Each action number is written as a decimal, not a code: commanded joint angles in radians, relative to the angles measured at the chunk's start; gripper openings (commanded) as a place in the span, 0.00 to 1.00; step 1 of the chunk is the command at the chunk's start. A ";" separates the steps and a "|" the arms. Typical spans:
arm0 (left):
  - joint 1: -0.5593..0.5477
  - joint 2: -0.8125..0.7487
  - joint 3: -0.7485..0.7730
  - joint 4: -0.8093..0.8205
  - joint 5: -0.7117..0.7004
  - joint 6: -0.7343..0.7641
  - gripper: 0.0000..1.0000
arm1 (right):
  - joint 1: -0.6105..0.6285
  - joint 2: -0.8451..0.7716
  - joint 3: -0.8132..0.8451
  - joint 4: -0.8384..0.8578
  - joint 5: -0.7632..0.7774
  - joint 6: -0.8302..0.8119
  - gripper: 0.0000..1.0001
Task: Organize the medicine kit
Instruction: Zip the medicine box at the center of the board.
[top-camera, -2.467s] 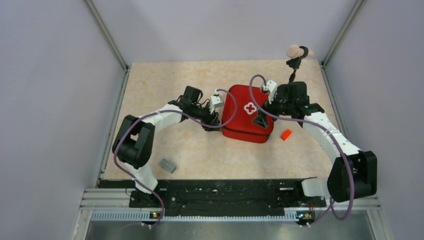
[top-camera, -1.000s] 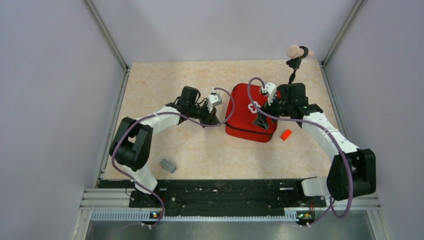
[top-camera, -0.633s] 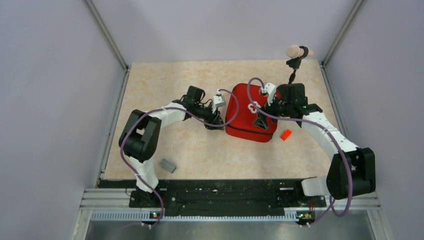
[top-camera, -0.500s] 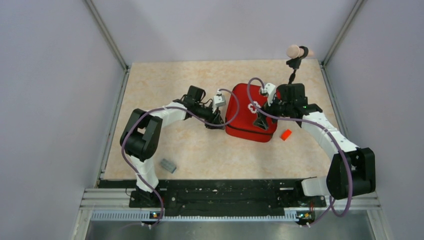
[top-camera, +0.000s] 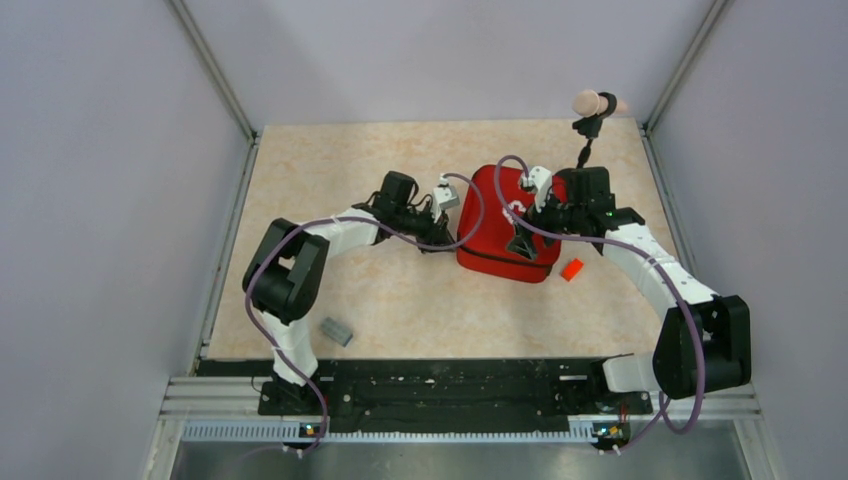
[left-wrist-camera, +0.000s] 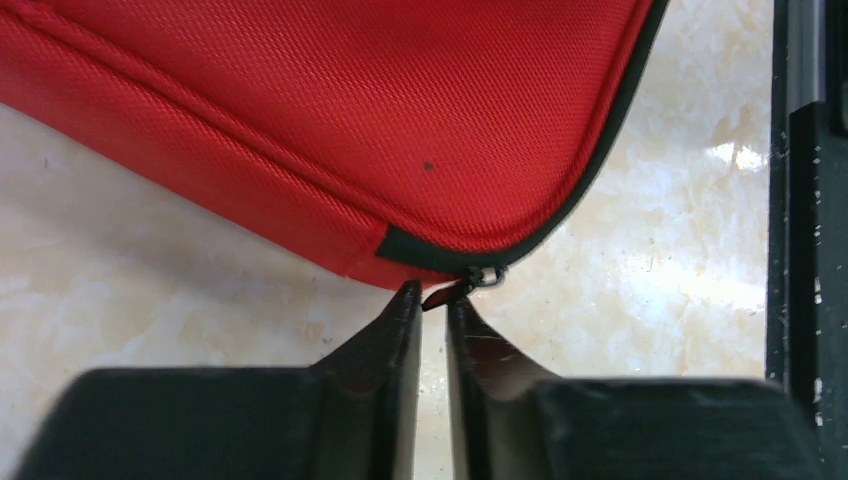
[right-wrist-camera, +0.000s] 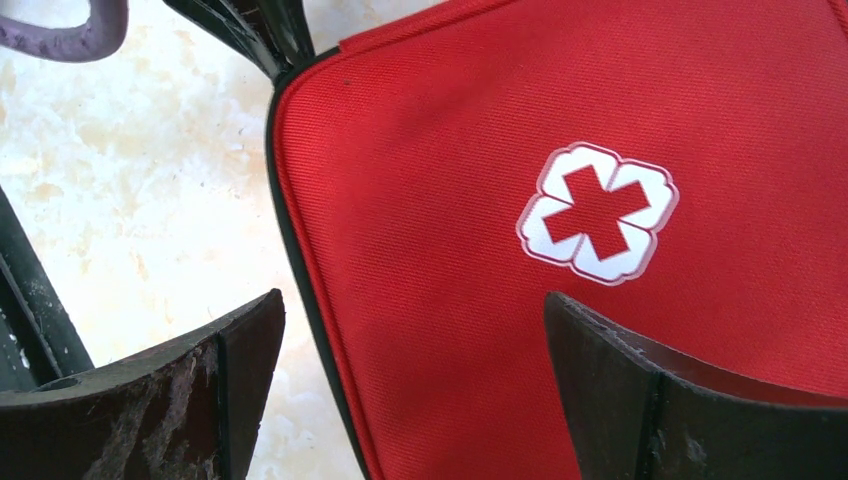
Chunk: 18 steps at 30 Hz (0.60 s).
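The medicine kit (top-camera: 505, 225) is a red zip pouch with a white cross (right-wrist-camera: 597, 212) on its lid, lying closed in the middle of the table. At its left corner, my left gripper (top-camera: 447, 237) holds its jaws a narrow slit apart. The small red zipper pull (left-wrist-camera: 441, 297) lies across the fingertips and touches both. In the left wrist view the left gripper (left-wrist-camera: 432, 300) sits just below the metal zipper slider (left-wrist-camera: 486, 276). My right gripper (right-wrist-camera: 412, 320) hangs wide open over the lid. One finger is over the table and the other over the red fabric. It holds nothing.
A small orange-red block (top-camera: 571, 268) lies just right of the kit. A grey block (top-camera: 336, 331) sits near the front left. A pink-tipped black stand (top-camera: 590, 105) rises at the back right. Grey walls enclose the table on three sides.
My left arm has pushed right against the kit's corner, and the kit has shifted slightly right. The left jaws narrowed onto the zipper pull. The right arm has barely moved.
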 joint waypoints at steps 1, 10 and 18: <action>-0.023 0.004 0.003 0.132 -0.003 -0.064 0.08 | -0.008 -0.011 0.012 0.021 -0.011 0.008 0.99; 0.024 -0.102 -0.013 -0.046 0.065 0.053 0.00 | -0.007 -0.024 0.008 -0.013 0.018 -0.036 0.99; 0.047 -0.151 -0.022 -0.106 0.059 0.070 0.00 | -0.008 0.018 0.041 -0.045 -0.009 -0.160 0.98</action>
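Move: The medicine box's zipper pull hangs from its near-left corner, right at my left fingertips: about 1 cm to the right, level and at the same height, between pads that are still slightly apart. The box's middle lies some 13 cm right of my left hand and 5 cm farther out; the red block about 26 cm right and 5 cm nearer. From my right hand, open above the box, the pull is roughly 16 cm left and 5 cm lower. I shut my left fingers on the zipper pull while easing not quite 1 cm further right towards the box corner, then reverse and draw the pinched pull left and upward, away from the corner, ending about 2 cm left of and 1.5 cm above where I began. The wrist keeps its attitude. ##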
